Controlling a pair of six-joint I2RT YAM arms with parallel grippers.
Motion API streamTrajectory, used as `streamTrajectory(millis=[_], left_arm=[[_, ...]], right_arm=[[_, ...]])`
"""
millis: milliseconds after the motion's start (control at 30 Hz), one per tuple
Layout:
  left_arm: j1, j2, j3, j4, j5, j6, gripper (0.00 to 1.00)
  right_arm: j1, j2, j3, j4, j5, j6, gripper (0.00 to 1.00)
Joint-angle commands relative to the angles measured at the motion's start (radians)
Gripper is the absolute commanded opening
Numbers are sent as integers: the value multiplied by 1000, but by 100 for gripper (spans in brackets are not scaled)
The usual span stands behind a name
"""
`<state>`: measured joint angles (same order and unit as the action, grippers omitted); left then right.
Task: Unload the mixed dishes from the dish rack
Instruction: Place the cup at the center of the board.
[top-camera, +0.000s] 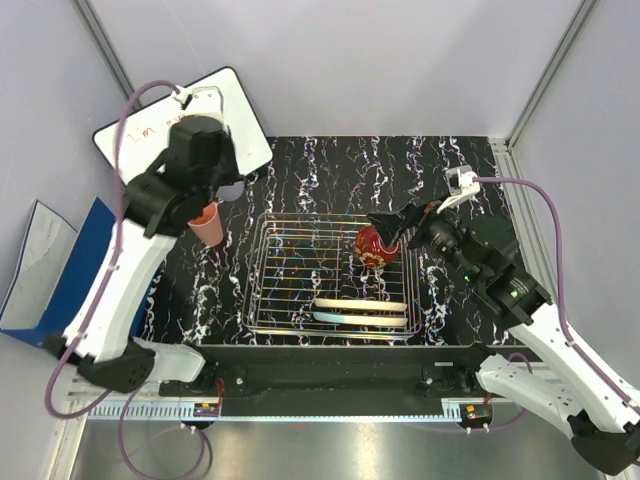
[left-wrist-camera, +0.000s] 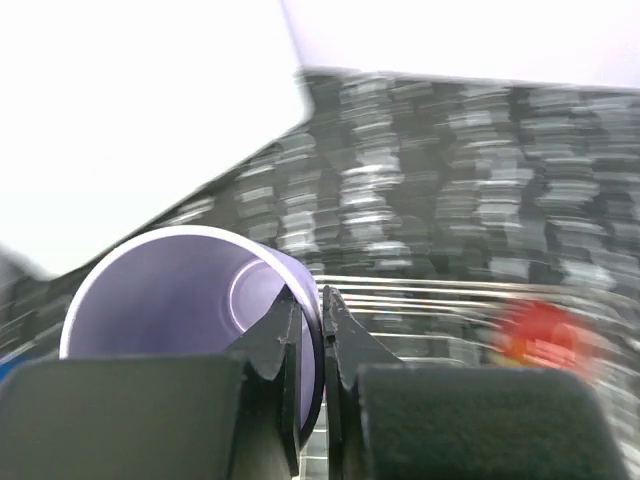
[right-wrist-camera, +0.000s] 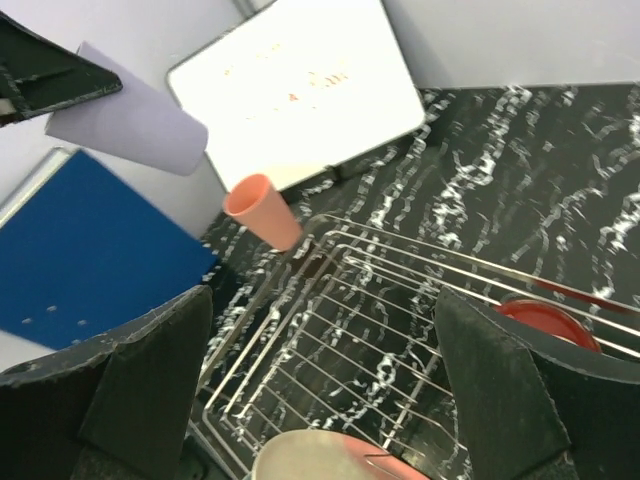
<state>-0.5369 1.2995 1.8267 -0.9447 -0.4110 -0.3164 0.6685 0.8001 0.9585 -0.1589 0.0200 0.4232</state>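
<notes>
In the left wrist view my left gripper (left-wrist-camera: 310, 295) is shut on the rim of the lavender cup (left-wrist-camera: 170, 300), one finger inside it and one outside. The right wrist view shows that cup (right-wrist-camera: 140, 125) hanging in the air left of the dish rack (right-wrist-camera: 400, 330). The salmon-pink cup (top-camera: 208, 222) stands on the table by the rack's left far corner. A red patterned bowl (top-camera: 373, 246) sits in the rack's right part, and my right gripper (top-camera: 388, 230) hovers open just above it. Two plates (top-camera: 362, 305) stand on edge along the rack's near side.
A whiteboard (top-camera: 235, 115) with red writing lies at the far left, partly under the left arm. A blue folder (top-camera: 55, 265) lies off the table's left edge. The black marbled tabletop (top-camera: 330, 170) surrounds the dish rack (top-camera: 300, 270).
</notes>
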Motion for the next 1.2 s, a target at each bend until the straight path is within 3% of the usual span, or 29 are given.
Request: streamTrajectory(millis=[0,133,300,667,1167], left_arm=[[69,119,-47,-54,-321,51,0],[205,124,-135,43,-244,25,0],[296,142,-202,125,-218,14,0],[328,268,-165,161,-140,7,0],[371,326,-271,262,-68,-16,0]], right_arm=[[0,27,-24,-34,83,3,100],[0,31,-41,-34,73,-1,100],[0,36,-64,-21,83,-26,100],[0,83,-75,2,57,-37,100],[0,116,-75,-11,57,-58,100]])
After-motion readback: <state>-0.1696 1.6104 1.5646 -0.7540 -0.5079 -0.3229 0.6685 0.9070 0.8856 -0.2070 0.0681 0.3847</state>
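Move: The left hand, holding the purple cup, has the pink cup about 11 cm ahead, 11 left and 33 below. The whiteboard's middle stands some 19 cm beyond the pink cup and 5 left of it, the dish rack's middle 30 right of it and 9 nearer. The open right hand has the red bowl about 9 cm ahead, 2 left, 27 below; the rack's plates lie about 5 back, 6 left, 28 below. Left lowers the held purple cup 18 cm, left and forward, to the pink cup; right sinks 8 cm. ##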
